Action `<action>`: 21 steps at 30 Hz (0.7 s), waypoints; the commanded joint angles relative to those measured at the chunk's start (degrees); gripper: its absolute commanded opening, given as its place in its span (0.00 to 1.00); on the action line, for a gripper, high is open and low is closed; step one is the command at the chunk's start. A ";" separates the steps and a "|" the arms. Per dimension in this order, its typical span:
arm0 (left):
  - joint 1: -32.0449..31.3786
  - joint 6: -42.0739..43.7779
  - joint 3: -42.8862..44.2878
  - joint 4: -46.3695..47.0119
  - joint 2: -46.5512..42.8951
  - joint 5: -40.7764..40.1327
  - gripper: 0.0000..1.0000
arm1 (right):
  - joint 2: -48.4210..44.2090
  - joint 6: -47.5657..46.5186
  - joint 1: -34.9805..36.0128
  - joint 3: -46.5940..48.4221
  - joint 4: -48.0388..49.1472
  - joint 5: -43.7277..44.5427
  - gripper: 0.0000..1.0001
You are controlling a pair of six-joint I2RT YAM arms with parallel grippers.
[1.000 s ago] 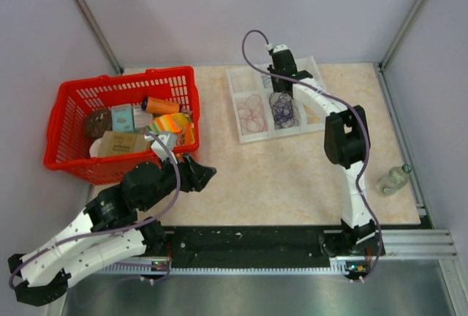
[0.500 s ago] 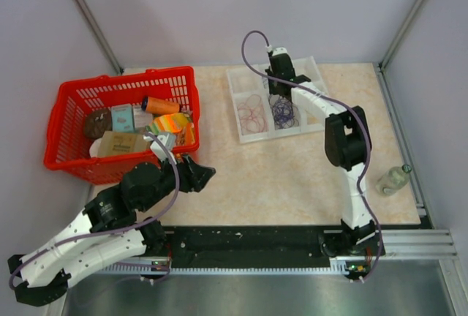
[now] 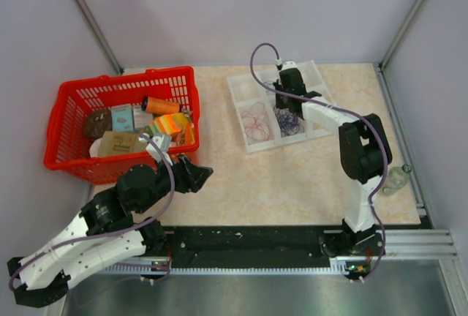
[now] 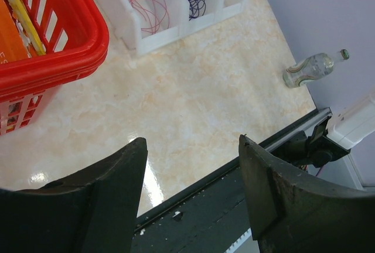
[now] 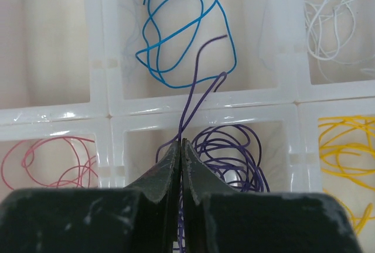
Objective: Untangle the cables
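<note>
The cables lie sorted in a white divided tray (image 3: 252, 146): pink-red loops (image 5: 53, 162), a purple bundle (image 5: 237, 153), a blue coil (image 5: 181, 30), white strands (image 5: 340, 19) and yellow ones (image 5: 345, 147). My right gripper (image 5: 181, 142) hangs over the purple compartment, shut on one purple cable (image 5: 196, 83) whose free end rises across the divider into the blue compartment. From above, that gripper (image 3: 287, 105) sits over the tray's middle. My left gripper (image 3: 202, 174) hovers open and empty near the table's front, its fingers (image 4: 126, 165) spread wide over the marbled tabletop.
A red basket (image 3: 73, 161) full of packets and a roll stands at the left, close to the left gripper. A small clear bottle (image 3: 395, 178) stands by the right wall. A black rail (image 3: 248, 239) runs along the near edge.
The right gripper's jaws closed on the purple strand. The right arm swung a little to the right, and the tray shifted slightly right with it. The left arm barely moved.
</note>
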 commanded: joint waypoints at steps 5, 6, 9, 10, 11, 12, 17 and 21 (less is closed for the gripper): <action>0.09 0.00 1.50 1.06 -0.26 -0.22 0.68 | -3.16 3.77 -2.06 2.90 0.21 -3.75 0.00; 0.09 -0.26 1.41 0.97 -0.61 -0.40 0.68 | -4.04 4.38 -2.06 1.24 0.39 -3.66 0.00; 0.09 -0.44 0.89 1.14 -1.32 -0.75 0.68 | -7.64 6.06 -1.88 -5.00 2.23 -3.31 0.00; 0.09 -0.36 0.89 1.23 -1.23 -0.67 0.68 | -9.13 6.84 -1.88 -7.11 2.93 -3.83 0.00; 0.09 -0.36 0.80 1.32 -1.06 -0.49 0.68 | -10.45 7.37 -1.97 -9.65 4.16 -4.45 0.00; 0.09 -0.18 0.71 1.49 -0.62 -0.23 0.68 | -11.94 7.99 -1.88 -12.20 5.30 -4.89 0.00; 0.09 0.08 0.53 3.08 1.14 0.91 0.68 | -18.28 9.14 -1.71 -20.39 7.07 -4.45 0.00; 0.09 -0.18 -0.34 4.39 1.06 1.53 0.68 | -17.24 8.26 -1.71 -19.71 8.66 -3.84 0.00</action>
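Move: The shut right hand has a purple strand at its tips; the purple cable's bundle, in the box's front middle compartment, lies about 4 cm back and 2 cm to its right, some 6 cm below. On that lower level the blue cable is about 7 cm straight ahead, the pink cable 6 cm back and 8 cm left, the yellow cable 3 cm back and 11 cm right. From the idle left hand the purple cable is roughly 28 cm ahead, 24 cm right and 21 cm below. With its fingers kept shut and the purple strand between their tips at the outset, the right hand lifts about a centimetre, then sweeps back towards the robot from the divider behind the purple compartment, some 7 cm in all and 3 cm to the right. As it crosses over the bundle to the nearer part of that compartment it sinks by 1 to 2 cm and rolls slightly, its left side rising; whether the tips still pinch purple cable there can't be seen. ##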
